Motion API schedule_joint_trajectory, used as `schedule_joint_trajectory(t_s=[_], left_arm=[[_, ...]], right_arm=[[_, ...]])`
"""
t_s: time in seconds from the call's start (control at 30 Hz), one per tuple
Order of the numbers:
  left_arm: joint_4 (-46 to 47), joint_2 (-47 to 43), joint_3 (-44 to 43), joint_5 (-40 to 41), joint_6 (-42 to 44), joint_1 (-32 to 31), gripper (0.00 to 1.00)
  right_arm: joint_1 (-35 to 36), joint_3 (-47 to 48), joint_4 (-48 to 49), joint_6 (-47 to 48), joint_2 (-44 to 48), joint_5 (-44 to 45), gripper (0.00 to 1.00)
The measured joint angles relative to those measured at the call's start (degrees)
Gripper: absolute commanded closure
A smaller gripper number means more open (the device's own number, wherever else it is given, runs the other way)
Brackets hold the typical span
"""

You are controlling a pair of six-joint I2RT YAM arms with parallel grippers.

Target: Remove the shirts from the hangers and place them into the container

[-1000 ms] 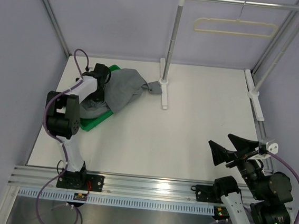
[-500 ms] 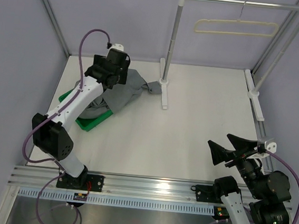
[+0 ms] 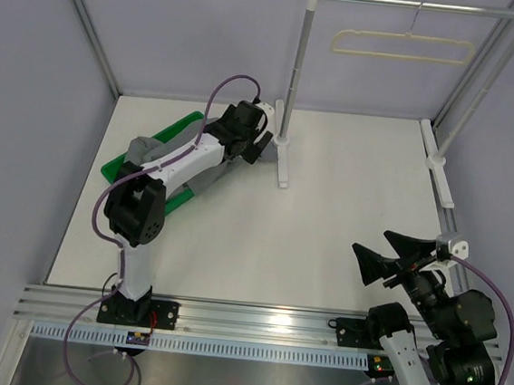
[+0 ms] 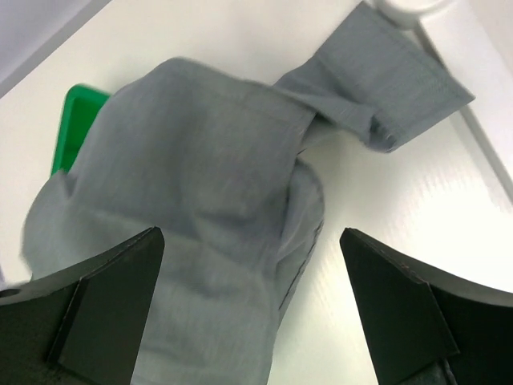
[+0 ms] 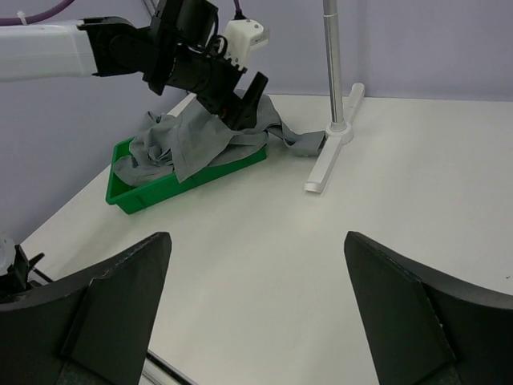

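The grey shirt (image 5: 192, 140) lies crumpled in the green container (image 5: 128, 196), spilling over its right rim. One sleeve (image 4: 385, 88) trails on the table towards the rack's foot. My left gripper (image 4: 250, 241) hovers open above the shirt's overhanging part, holding nothing. From above, the left arm hides most of the shirt (image 3: 143, 150), and the left gripper (image 3: 253, 138) sits near the rack post. The cream hanger (image 3: 402, 54) hangs bare on the rail. My right gripper (image 5: 256, 241) stands open and empty over bare table at the near right (image 3: 372, 243).
A silver rack stands at the back: left post (image 3: 293, 78) on a white foot (image 3: 283, 163), top rail (image 3: 421, 4), right foot (image 3: 437, 164) along the table's right edge. Walls close the left and back sides.
My left arm rose from the container and swung right along the shirt towards the rack post, its jaws opening fully. The shirt stayed down. The right arm barely shifted.
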State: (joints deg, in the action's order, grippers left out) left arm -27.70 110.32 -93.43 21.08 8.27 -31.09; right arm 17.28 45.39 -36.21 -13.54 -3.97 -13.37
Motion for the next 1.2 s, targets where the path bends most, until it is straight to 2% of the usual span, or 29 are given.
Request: schedule_joint_trajectory(t_s=[0.2, 0.43, 0.6, 0.7, 0.8, 0.83, 0.93, 0.97, 1.03, 1.07, 1.1, 1.17, 1.2], left_arm=[[5.5, 6.8, -3.2, -3.9, 2.3, 0.0, 0.01], [8.0, 15.4, -7.6, -4.1, 3.7, 0.0, 0.02], [7.9, 18.2, -9.3, -3.1, 4.4, 0.0, 0.08], [7.9, 19.4, -10.7, -1.9, 5.1, 0.0, 0.15], [7.6, 20.4, -12.0, -0.6, 5.5, 0.0, 0.30], [7.6, 20.8, -12.5, -0.2, 5.5, 0.0, 0.39], [7.5, 21.8, -13.6, 0.9, 5.7, 0.0, 0.56], [7.5, 22.1, -13.7, 1.2, 5.9, 0.0, 0.65], [7.3, 22.6, -13.7, 1.9, 6.1, 0.0, 0.73], [7.2, 22.8, -13.7, 2.2, 6.2, 0.0, 0.84], [7.2, 23.0, -13.7, 2.6, 6.4, 0.0, 0.90], [7.0, 23.1, -13.7, 3.4, 6.7, 0.0, 0.99], [6.8, 23.1, -13.8, 3.6, 6.7, 0.0, 1.00]], right_arm=[[0.0, -0.1, 0.0, -0.4, -1.6, -1.3, 0.01], [0.0, -0.1, -0.1, -0.4, -2.3, -1.3, 0.01], [0.0, -0.1, -0.1, -0.4, -3.4, -1.3, 0.01], [0.0, -0.1, -0.1, -0.4, -3.6, -1.3, 0.00], [0.0, -0.1, -0.1, -0.4, -3.7, -1.3, 0.01], [0.0, -0.1, -0.1, -0.4, -3.7, -1.3, 0.01], [0.0, -0.1, -0.1, -0.4, -3.7, -1.3, 0.01], [0.0, -0.1, -0.1, -0.4, -3.7, -1.4, 0.01], [0.0, -0.1, -0.1, -0.4, -3.7, -1.3, 0.00], [0.0, -0.1, -0.1, -0.4, -3.7, -1.3, 0.01], [0.0, -0.1, -0.1, -0.4, -3.7, -1.3, 0.01], [0.0, -0.1, -0.1, -0.4, -3.7, -1.3, 0.00], [0.0, -0.1, -0.1, -0.4, -3.7, -1.4, 0.00]])
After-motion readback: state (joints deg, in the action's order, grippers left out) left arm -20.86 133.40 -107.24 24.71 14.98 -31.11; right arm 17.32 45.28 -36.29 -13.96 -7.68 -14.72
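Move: From the left hand, the grey shirt's sleeve, outside the container towards the rack, has its graspable fold about 7 cm ahead, 3 cm to the right and 10 cm below. The heaped shirt body lies some 14 cm left and 3 cm back, over the green container centred about 18 cm left and 5 cm back. The rack foot stands roughly 9 cm right and 8 cm ahead. From the idle right hand the fold lies about 39 cm ahead and 22 cm left, well below. The left fingers pinch the shirt's loose sleeve just outside the container's rim: the open hand sinks about 9 cm while reaching some 7 cm forward, bearing a few centimetres right early on, towards the rack foot. Most of the descent comes first; the fingers then close almost fully on the cloth as the hand creeps forward and down and its left side rolls up slightly. ##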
